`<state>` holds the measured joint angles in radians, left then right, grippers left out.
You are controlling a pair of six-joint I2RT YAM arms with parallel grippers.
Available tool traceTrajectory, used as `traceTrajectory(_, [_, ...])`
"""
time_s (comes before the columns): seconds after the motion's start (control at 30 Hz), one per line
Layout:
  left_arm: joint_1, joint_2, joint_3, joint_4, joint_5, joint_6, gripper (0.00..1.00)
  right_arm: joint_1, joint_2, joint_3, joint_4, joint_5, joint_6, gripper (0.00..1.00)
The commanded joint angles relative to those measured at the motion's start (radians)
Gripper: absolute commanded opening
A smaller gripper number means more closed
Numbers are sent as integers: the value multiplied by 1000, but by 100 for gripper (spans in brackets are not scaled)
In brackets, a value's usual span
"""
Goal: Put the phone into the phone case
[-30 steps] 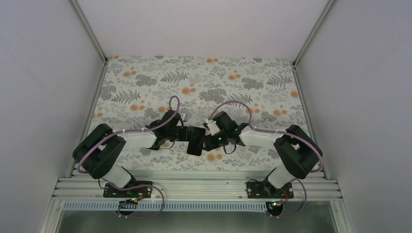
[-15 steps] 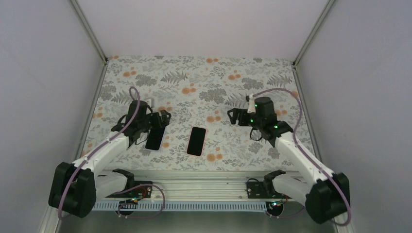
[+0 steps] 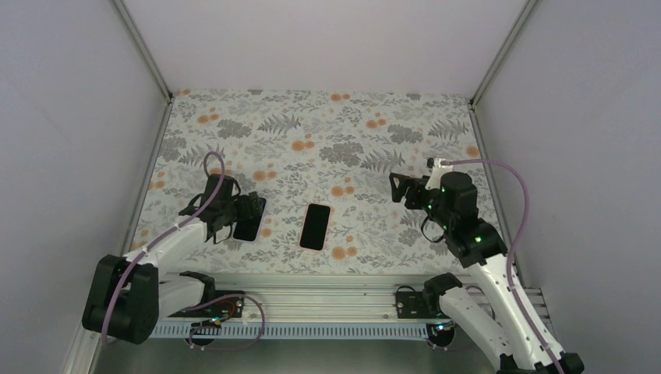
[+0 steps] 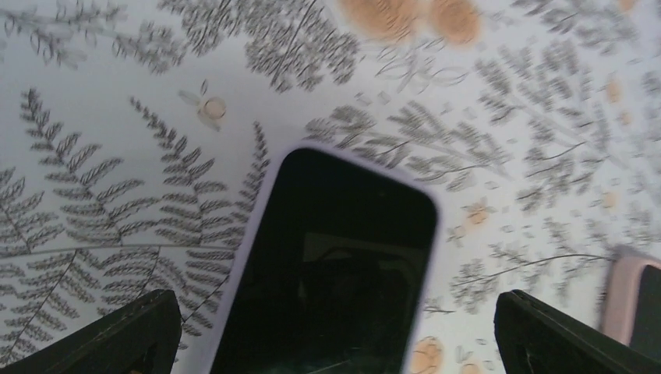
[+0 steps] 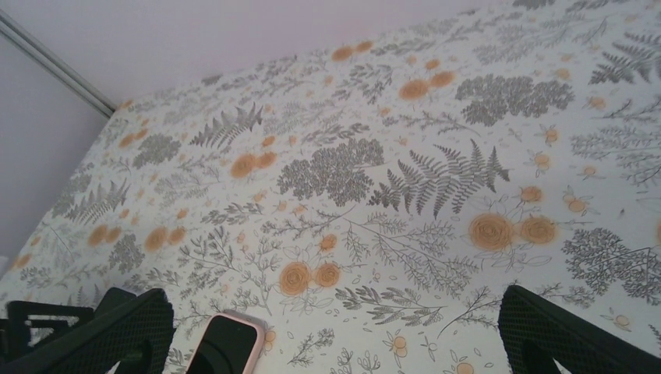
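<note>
The phone [image 3: 248, 224] is a glossy black slab with a pale lilac edge, lying flat left of centre; it fills the left wrist view [image 4: 327, 273]. The phone case [image 3: 315, 226], pink-rimmed and dark inside, lies flat at the table's middle and shows in both wrist views [image 4: 633, 302] [image 5: 226, 348]. My left gripper [image 3: 242, 209] [image 4: 343, 335] is open low over the phone, a finger [image 4: 140, 331] standing off each long side without touching. My right gripper [image 3: 405, 189] [image 5: 335, 327] hangs open to the right of the case, with nothing between its fingers.
The floral tablecloth [image 3: 327, 140] covers the whole table. White walls with metal corner posts [image 3: 144, 51] close in the left, right and far sides. The aluminium rail [image 3: 312, 300] with the arm bases runs along the near edge.
Both arms have left the table's middle, where they met a second ago. The left one has swung left and settled over the phone; the right has drawn back right. Both jaws have opened.
</note>
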<state>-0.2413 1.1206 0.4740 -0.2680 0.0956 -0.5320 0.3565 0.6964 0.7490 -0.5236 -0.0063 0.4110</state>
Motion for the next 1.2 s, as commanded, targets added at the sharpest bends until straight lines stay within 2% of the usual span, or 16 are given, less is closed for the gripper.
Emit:
traceTrajectory(0.0, [7,58,-29,23,-42,-9,100,-8,-51,33,-51,40,-1,99])
traceTrajectory(0.13, [0,100,-49,65,26,0,100,-8,-68,41,-60,45,-5,99])
traceTrajectory(0.27, [-38,78,-72,93,97,-22,100,-8,-74,40,-60,43,-5,99])
traceTrajectory(0.53, [-198,60,-87,161,138,-133,100,-8,-77,24,-44,26,0,99])
traceTrajectory(0.77, [-286,152,-32,203,93,-156,100,-8,-81,21,-40,20,-6,99])
traceTrajectory(1.07, [-293,251,31,175,-13,-114,100,-8,-88,15,-39,15,-15,99])
traceTrajectory(1.17, [-294,305,69,174,-7,-69,100,-8,-87,12,-31,14,-12,99])
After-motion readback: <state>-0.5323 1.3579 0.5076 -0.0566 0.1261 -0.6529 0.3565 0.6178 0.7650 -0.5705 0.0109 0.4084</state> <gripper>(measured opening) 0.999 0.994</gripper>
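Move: The phone in the purple case lies almost under the left hand's open fingers, some 4 cm below, its middle about 3 cm back and 1 cm to the left. The phone in the pink case is roughly 20 cm to the left hand's right, 6 cm back and 4 cm below. From the right hand, the purple-cased phone is about 43 cm to the left, 2 cm back and 22 cm down. The purple-cased phone is pushed along the table towards the pink-cased one: the left hand sinks about 3 cm around it, then sweeps right some 10 cm, swinging a little back and then forward, the left finger against the phone's left edge. The wrist turns slightly clockwise and the fingers stay wide open. The right hand just eases up and back a little. ##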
